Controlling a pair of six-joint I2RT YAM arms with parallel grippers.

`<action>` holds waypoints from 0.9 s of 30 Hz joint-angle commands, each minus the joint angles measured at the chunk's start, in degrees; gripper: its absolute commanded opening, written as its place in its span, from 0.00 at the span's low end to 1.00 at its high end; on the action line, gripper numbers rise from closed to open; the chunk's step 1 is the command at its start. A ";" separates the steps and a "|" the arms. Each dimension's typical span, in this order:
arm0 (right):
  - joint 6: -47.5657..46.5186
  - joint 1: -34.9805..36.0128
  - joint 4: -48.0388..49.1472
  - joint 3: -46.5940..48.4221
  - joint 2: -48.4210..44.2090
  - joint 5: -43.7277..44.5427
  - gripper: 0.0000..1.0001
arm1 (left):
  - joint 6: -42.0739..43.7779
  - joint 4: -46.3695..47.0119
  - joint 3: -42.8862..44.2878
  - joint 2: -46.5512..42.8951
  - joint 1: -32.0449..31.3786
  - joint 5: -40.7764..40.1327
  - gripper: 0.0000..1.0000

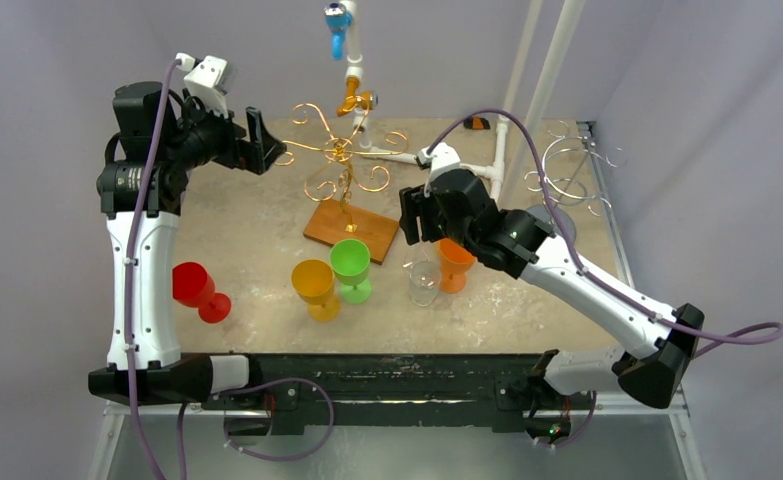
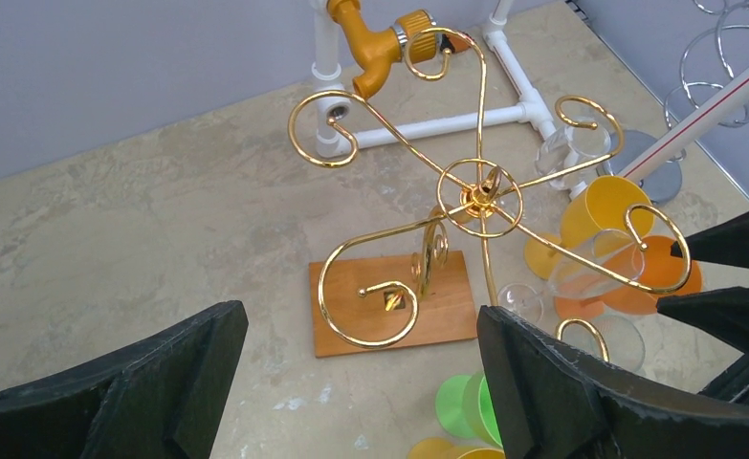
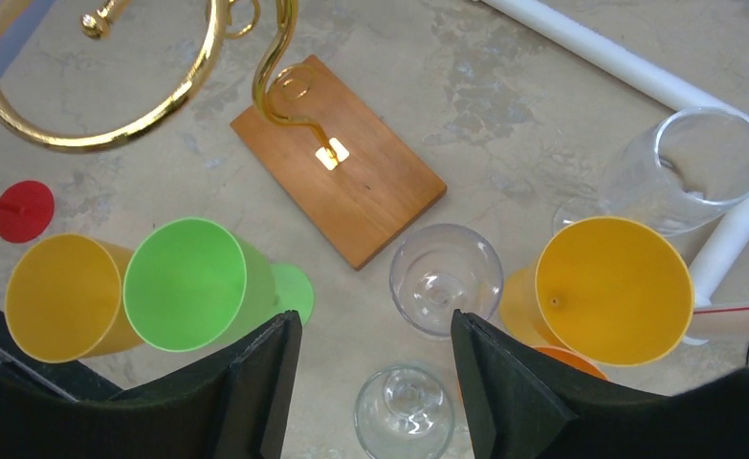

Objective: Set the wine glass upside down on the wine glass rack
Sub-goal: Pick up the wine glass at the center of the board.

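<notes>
The gold wine glass rack (image 1: 342,150) stands on a wooden base (image 1: 350,230) at mid-table, and none of its curled arms (image 2: 480,196) carries a glass. Upright on the table are red (image 1: 195,290), yellow (image 1: 315,288), green (image 1: 350,268), clear (image 1: 423,282) and orange (image 1: 455,265) wine glasses. My left gripper (image 1: 262,140) (image 2: 361,330) is open and empty, raised just left of the rack. My right gripper (image 1: 412,215) (image 3: 375,325) is open above two clear glasses (image 3: 445,277) (image 3: 404,411), touching neither. A yellow-orange glass (image 3: 611,287) stands to their right.
A white pipe frame (image 1: 502,150) with an orange tap (image 1: 350,98) and a blue tap (image 1: 337,25) rises behind the rack. A silver wire rack (image 1: 567,165) stands at the back right. Another clear glass (image 3: 686,167) sits by the pipe.
</notes>
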 commanded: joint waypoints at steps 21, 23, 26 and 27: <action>-3.71 -8.57 1.81 -0.14 4.72 -0.78 0.47 | -0.11 -1.72 0.13 -1.35 -0.06 1.19 1.00; -3.91 -8.88 2.28 0.16 5.65 -0.90 0.47 | -0.05 -1.76 -0.08 -1.37 -0.09 1.15 1.00; -4.17 -9.35 2.93 0.17 6.79 -1.00 0.47 | 0.05 -1.74 -0.15 -1.37 -0.06 1.03 1.00; -4.21 -9.57 3.11 -0.04 7.08 -0.98 0.47 | -0.02 -1.73 -0.18 -1.44 -0.07 1.02 1.00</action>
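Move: The clear wine glass I'm after stands about 5 cm ahead of my right hand and 1 cm to its right, its middle some 17 cm below my fingertips. At about the same height, the far yellow goblet is 7 cm ahead and 9 cm right, the orange one level with my hand and 8 cm right, and the near clear glass 5 cm back and 2 cm right. From my left hand the target lies about 29 cm right, 2 cm back and 30 cm down. I narrow my right fingers from well open to about half open while swinging forward and to the right, about 5 cm rightward, over the gap between the clear wine glass and the yellow and orange goblets. Then I sink some 4 cm, easing forward and slightly back left, so the fingertips near the clear glass's right side; no touch can be seen yet. ##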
